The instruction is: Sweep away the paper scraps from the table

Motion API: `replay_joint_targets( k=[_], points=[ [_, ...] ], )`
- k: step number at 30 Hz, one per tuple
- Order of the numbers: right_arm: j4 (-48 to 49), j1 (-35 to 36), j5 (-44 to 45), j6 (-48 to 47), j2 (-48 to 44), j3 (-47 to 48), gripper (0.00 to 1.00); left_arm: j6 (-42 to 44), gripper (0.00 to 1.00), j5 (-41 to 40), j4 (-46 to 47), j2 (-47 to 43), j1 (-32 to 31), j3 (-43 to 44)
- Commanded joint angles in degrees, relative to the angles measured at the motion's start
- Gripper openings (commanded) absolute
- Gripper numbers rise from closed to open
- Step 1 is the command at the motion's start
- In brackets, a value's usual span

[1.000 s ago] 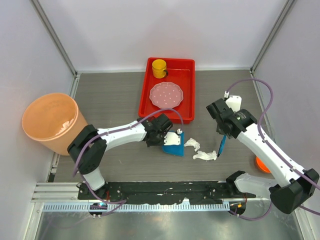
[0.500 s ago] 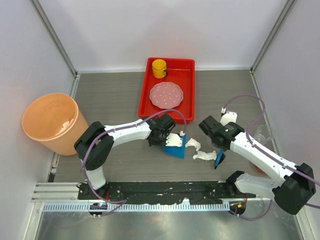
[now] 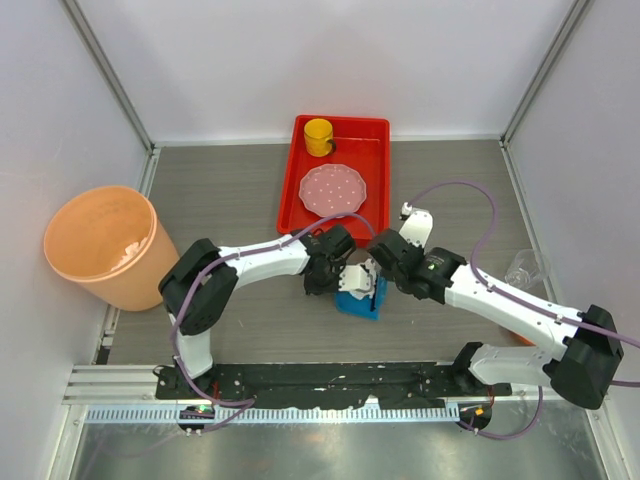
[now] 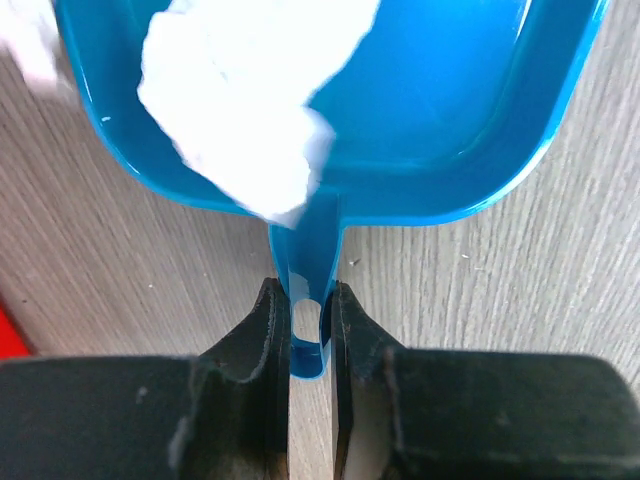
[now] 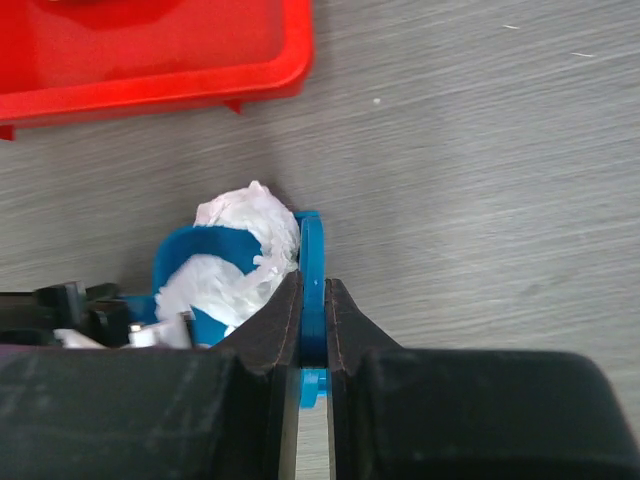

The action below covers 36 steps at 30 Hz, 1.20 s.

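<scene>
Crumpled white paper scraps (image 4: 240,110) lie inside a blue dustpan (image 4: 450,120) on the table (image 3: 230,190). My left gripper (image 4: 305,310) is shut on the dustpan's handle. In the top view the dustpan (image 3: 352,302) sits at the table's middle front, with the left gripper (image 3: 332,272) at its left side and the scraps (image 3: 362,277) bunched between the two grippers. My right gripper (image 5: 313,300) is shut on a flat blue brush (image 5: 312,250), whose edge presses against the scraps (image 5: 245,262) at the dustpan's mouth. The right gripper (image 3: 385,265) stands just right of the pan.
A red tray (image 3: 290,200) behind the dustpan holds a pink dotted plate (image 3: 333,188) and a yellow cup (image 3: 318,135). An orange bucket (image 3: 100,245) stands at the left edge. A clear object (image 3: 525,268) and a partly hidden orange one (image 3: 520,335) sit near the right wall.
My right arm has swung left across the table with the brush, pushing the scraps from the open table into the dustpan. The left gripper and dustpan have shifted only slightly.
</scene>
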Motion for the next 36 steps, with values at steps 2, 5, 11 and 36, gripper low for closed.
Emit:
replay_joint_targets(
  k=[2,5,11,36],
  points=[
    [7.37,1.26,-1.95,2.04,-2.00,1.15,0.01,-3.17,0.00,3.15,0.67,0.05,-0.11,0.48],
    [3.25,1.17,0.07,1.51,-2.18,2.02,0.01,-4.58,0.00,0.78,3.57,-0.04,0.15,-0.14],
    [-2.56,1.26,4.11,1.07,-8.15,2.29,0.01,-7.48,0.00,-0.11,5.77,-0.04,0.95,-1.19],
    [-8.89,1.17,13.87,-3.76,-18.88,6.24,0.01,-10.82,0.00,1.83,-6.51,-27.80,1.12,-11.31]
  ],
)
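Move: The paper scraps lie on and at the dustpan, about 8 cm right of the left hand, 3 ahead and level in height; from the brush-holding right hand, some 5 cm left, 3 ahead and 10 below. From the left hand, the pan's middle is 7 cm right and level fore-and-aft, the red tray's middle 24 ahead and 2 right, and the orange bin roughly 44 left and 6 ahead. After nudging left, the right hand's brush lifts 9 cm off the scraps, rightward; left raises the pan back-left. ##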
